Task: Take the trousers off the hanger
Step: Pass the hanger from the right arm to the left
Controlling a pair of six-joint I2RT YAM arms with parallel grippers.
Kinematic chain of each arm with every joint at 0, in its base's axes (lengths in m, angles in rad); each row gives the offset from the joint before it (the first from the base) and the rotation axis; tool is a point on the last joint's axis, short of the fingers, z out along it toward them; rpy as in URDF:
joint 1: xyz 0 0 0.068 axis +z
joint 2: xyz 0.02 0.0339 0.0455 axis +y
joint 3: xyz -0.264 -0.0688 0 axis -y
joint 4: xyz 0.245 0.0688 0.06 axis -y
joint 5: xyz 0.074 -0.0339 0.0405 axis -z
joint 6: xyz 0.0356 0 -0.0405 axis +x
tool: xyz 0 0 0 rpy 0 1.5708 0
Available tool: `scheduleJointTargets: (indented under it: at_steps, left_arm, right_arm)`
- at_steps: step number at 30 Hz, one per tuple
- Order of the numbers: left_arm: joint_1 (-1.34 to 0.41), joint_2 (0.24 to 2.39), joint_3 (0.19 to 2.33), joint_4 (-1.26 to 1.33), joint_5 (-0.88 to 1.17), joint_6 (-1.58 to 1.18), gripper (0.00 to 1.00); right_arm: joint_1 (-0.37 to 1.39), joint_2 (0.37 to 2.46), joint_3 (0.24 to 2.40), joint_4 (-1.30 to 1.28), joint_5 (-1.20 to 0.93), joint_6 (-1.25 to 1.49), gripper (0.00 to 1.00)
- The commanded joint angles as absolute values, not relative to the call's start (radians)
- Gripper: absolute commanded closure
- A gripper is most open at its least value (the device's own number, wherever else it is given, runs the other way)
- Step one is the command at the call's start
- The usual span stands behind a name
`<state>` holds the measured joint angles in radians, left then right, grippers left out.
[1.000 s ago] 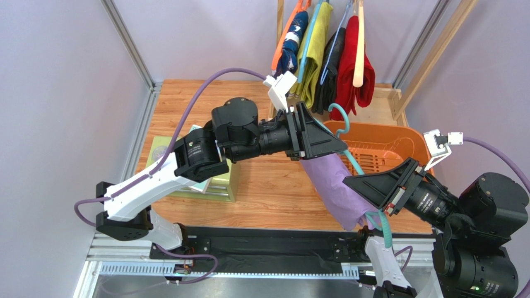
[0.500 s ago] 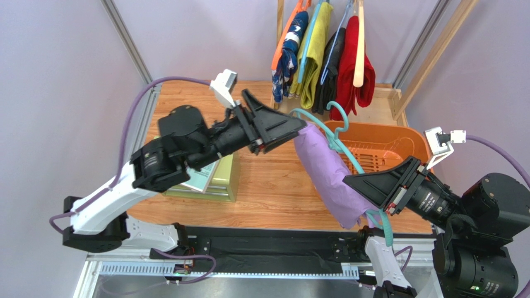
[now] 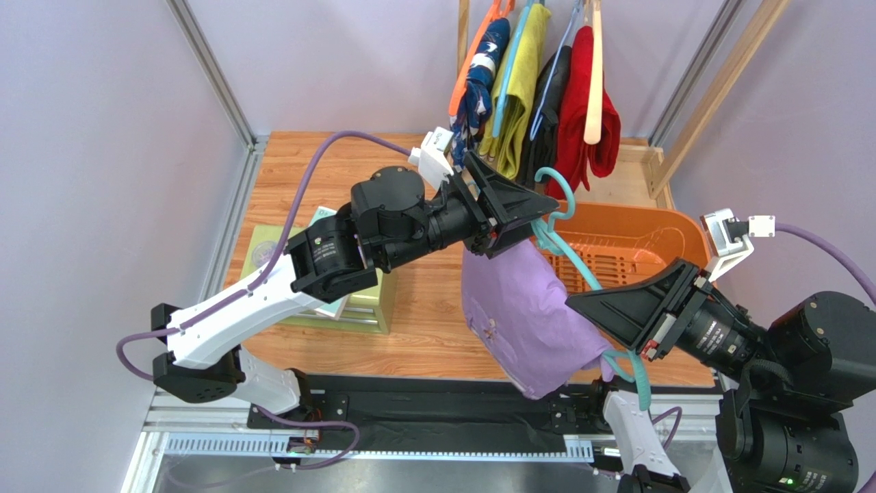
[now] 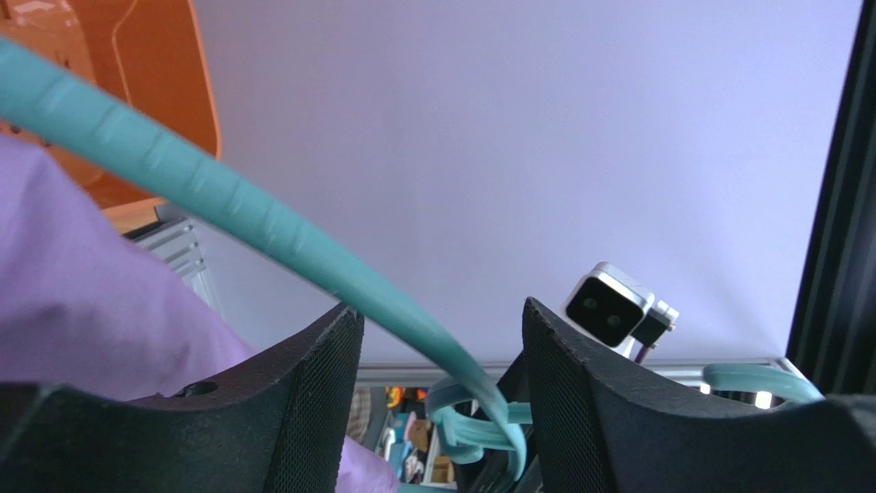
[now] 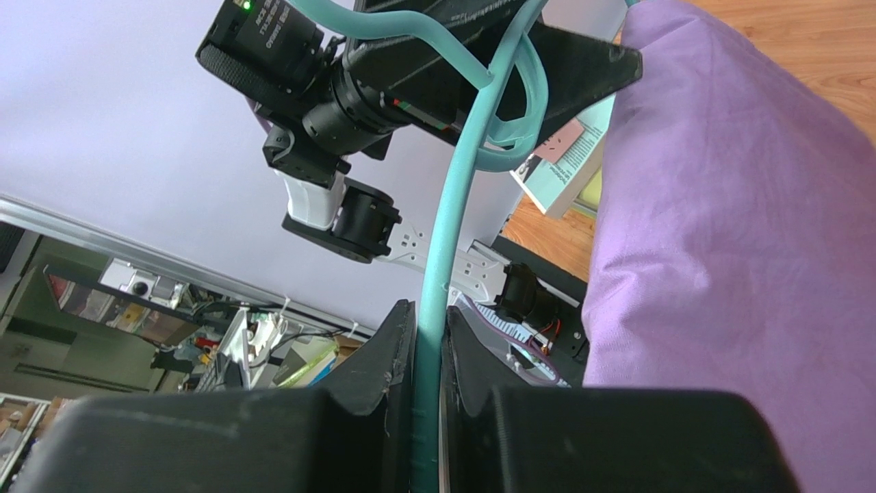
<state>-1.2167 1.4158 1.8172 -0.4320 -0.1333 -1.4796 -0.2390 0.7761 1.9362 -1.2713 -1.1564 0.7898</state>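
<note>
The lilac trousers (image 3: 519, 313) drape over a teal hanger (image 3: 556, 191) held above the table, their cloth spread wide and sagging toward the near edge. My right gripper (image 3: 588, 304) is shut on the hanger's bar (image 5: 452, 216), with the lilac cloth (image 5: 720, 236) just left of it. My left gripper (image 3: 543, 212) is at the top of the trousers by the hanger hook. In the left wrist view it (image 4: 442, 344) stands open; the teal bar (image 4: 206, 185) runs slantwise through the gap, and lilac cloth (image 4: 82, 288) lies beside the left finger (image 4: 314, 411).
Navy (image 3: 481, 77), yellow-green (image 3: 519, 87), black (image 3: 545, 118) and red (image 3: 594, 123) trousers hang on a wooden rack at the back. An orange basket (image 3: 668, 234) sits right of centre, under the hanger. A green box (image 3: 365, 303) with books stands under the left arm.
The left arm swung left, then back right to the hanger top. The lilac trousers have spread out from a narrow roll and hang lower. The right gripper kept its hold.
</note>
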Motion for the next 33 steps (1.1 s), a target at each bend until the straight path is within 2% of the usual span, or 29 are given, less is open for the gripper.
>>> scheduleJointTargets:
  at_steps: [1, 3, 6, 7, 9, 10, 11, 13, 14, 16, 19, 24, 29, 32, 33]
  left_arm:
    - [-1.209, 1.428, 1.884, -0.370, -0.130, -1.512, 0.40]
    - [-1.210, 1.440, 1.885, -0.359, -0.123, -1.519, 0.44]
    - [-1.210, 1.450, 1.881, -0.328, -0.115, -1.516, 0.60]
    - [-1.209, 1.453, 1.879, -0.318, -0.110, -1.513, 0.70]
    - [-1.203, 1.457, 1.881, -0.299, -0.095, -1.494, 0.81]
    - [-1.201, 1.457, 1.885, -0.301, -0.089, -1.493, 0.98]
    - [-1.198, 1.453, 1.882, -0.304, -0.084, -1.491, 1.00]
    - [-1.195, 1.437, 1.849, -0.299, -0.066, -1.496, 1.00]
    - [-1.193, 1.413, 1.832, -0.299, -0.063, -1.499, 1.00]
    - [-1.184, 1.378, 1.766, -0.295, -0.055, -1.515, 1.00]
    - [-1.158, 1.290, 1.668, -0.287, -0.022, -1.531, 1.00]
    - [-1.102, 1.137, 1.583, -0.364, 0.052, -1.540, 1.00]
    - [-1.012, 1.062, 1.595, -0.439, 0.159, -1.514, 1.00]
    - [-0.999, 1.039, 1.598, -0.449, 0.166, -1.506, 1.00]
    - [-0.993, 1.035, 1.598, -0.452, 0.170, -1.508, 1.00]
  right_arm:
    - [-0.229, 0.764, 1.933, -1.151, -1.203, 0.818, 1.00]
    - [-0.222, 0.762, 1.927, -1.140, -1.206, 0.824, 1.00]
    - [-0.210, 0.765, 1.928, -1.135, -1.212, 0.827, 1.00]
    - [-0.204, 0.765, 1.925, -1.135, -1.212, 0.825, 1.00]
    - [-0.198, 0.762, 1.916, -1.138, -1.215, 0.822, 1.00]
    - [-0.193, 0.761, 1.904, -1.138, -1.216, 0.821, 1.00]
    - [-0.190, 0.761, 1.898, -1.138, -1.215, 0.822, 0.98]
    - [-0.190, 0.762, 1.887, -1.138, -1.215, 0.822, 0.87]
    - [-0.189, 0.765, 1.887, -1.137, -1.215, 0.822, 0.74]
    - [-0.189, 0.790, 1.904, -1.137, -1.209, 0.822, 0.58]
    - [-0.189, 0.844, 1.940, -1.126, -1.183, 0.825, 0.45]
    - [-0.189, 0.929, 1.918, -1.094, -1.099, 0.810, 0.43]
    - [-0.134, 1.029, 1.927, -1.109, -0.959, 0.709, 0.44]
    - [0.125, 1.130, 1.922, -1.113, -0.763, 0.646, 0.46]
    - [0.290, 1.200, 1.954, -1.129, -0.683, 0.632, 0.46]
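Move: The neck of the hanger is already between the left hand's open fingers, only about 1 cm to the right of the hand point, level with it in depth and height. The purple trousers hang some 8 cm back, 5 cm right and 12 cm below this hand. From the right hand, which still grips the hanger, the neck lies about 10 cm ahead and 6 cm left at its height; the orange basket is roughly 26 cm ahead, 19 cm right and 45 cm down. The left fingers shut on the hanger by its neck while that hand lifts about 4 cm and tilts slightly, the right hand keeping its pinch and staying almost still until the grip is made. Then the right fingers open and let go of the hanger, the right hand drawing off forward about 12 cm towards the basket, while the left hand sinks back to a little below its starting height and carries the hanger some 10 cm to the left. ##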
